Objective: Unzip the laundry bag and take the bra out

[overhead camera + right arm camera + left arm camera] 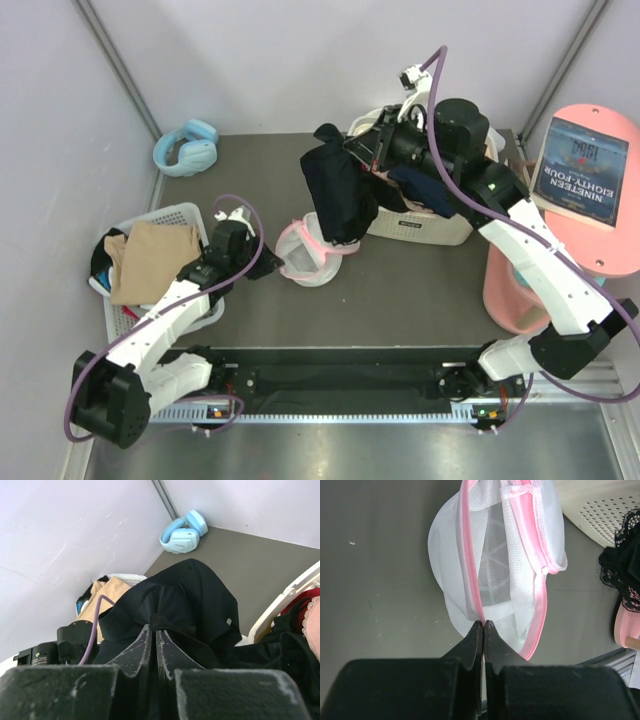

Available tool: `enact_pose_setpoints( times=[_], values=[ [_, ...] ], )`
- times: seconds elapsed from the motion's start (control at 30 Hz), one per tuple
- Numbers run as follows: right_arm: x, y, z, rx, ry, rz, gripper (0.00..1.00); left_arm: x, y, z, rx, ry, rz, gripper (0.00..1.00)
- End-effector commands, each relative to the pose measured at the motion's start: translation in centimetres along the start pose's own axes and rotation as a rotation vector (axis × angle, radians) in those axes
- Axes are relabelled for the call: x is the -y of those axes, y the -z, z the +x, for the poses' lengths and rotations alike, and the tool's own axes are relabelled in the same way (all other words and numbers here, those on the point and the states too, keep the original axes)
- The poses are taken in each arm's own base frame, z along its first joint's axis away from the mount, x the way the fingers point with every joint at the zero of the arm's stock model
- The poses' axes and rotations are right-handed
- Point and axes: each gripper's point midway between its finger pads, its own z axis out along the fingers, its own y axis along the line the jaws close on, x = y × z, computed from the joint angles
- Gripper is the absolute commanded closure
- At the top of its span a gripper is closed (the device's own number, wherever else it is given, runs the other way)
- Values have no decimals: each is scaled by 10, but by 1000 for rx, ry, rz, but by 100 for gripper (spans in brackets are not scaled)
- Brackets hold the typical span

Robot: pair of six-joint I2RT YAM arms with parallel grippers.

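Note:
The laundry bag is a white mesh pouch with pink zipper trim, lying on the table's middle with its mouth gaping. My left gripper is shut on the bag's pink trim at its near edge; in the top view that gripper sits just left of the pouch. The black bra hangs above the table, its lower end just over the pouch. My right gripper is shut on a bunched fold at its top. In the right wrist view the bra drapes over that gripper.
A cream plastic basket with dark and pink clothes stands right of the bra. A white basket with tan cloth sits at the left by my left arm. Blue headphones lie back left. A pink stool carries a book at the right.

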Motion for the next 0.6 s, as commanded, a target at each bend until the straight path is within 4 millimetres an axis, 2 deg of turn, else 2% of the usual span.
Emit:
enact_pose_setpoints(
  times=[0.0, 0.1, 0.13, 0.17, 0.2, 0.27, 0.3, 0.43, 0.5, 0.57],
  values=[
    [-12, 9, -47, 129, 53, -17, 100, 22, 3, -17, 43, -9, 63, 100],
    [-8, 12, -71, 170, 87, 7, 100, 21, 2, -17, 43, -11, 58, 100],
    [-9, 19, -89, 204, 107, 16, 100, 20, 2, -18, 45, -10, 57, 100],
    [-5, 16, -94, 209, 115, 28, 100, 20, 2, -17, 42, -13, 57, 100],
    [-8, 22, -111, 247, 135, 30, 100, 20, 2, -18, 44, -12, 58, 100],
    [7, 20, -121, 255, 144, 69, 100, 20, 1, -17, 42, -12, 58, 100],
    [7, 26, -133, 284, 160, 74, 100, 20, 1, -17, 41, -11, 57, 100],
    [35, 39, -159, 342, 178, 152, 100, 20, 1, -19, 46, -18, 55, 100],
    [57, 42, -164, 352, 193, 209, 100, 20, 1, -18, 42, -17, 53, 100],
    [83, 38, -157, 329, 218, 277, 100, 20, 1, -18, 40, -17, 55, 100]
  ],
)
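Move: The black bra is already out of the mesh laundry bag and hangs from the right fingers. The clothes basket beside its path stands about 14 cm ahead, 13 cm to the right and some 35 cm below. The navy garment inside is roughly 11 cm ahead, 15 cm right; the laundry bag lies about 1 cm ahead, 7 cm left, some 40 cm down. From the left hand the basket is about 19 cm ahead, 27 cm right and a little lower. The bra, still pinched in the right fingers, is swung up and away from the laundry bag, out over the clothes basket: mostly up, some 11 cm, then increasingly right and forward as the climb eases. The right fingers tilt up and turn clockwise about 15 degrees. The left hand stays in place, keeping its pinch on the bag's pink rim. ##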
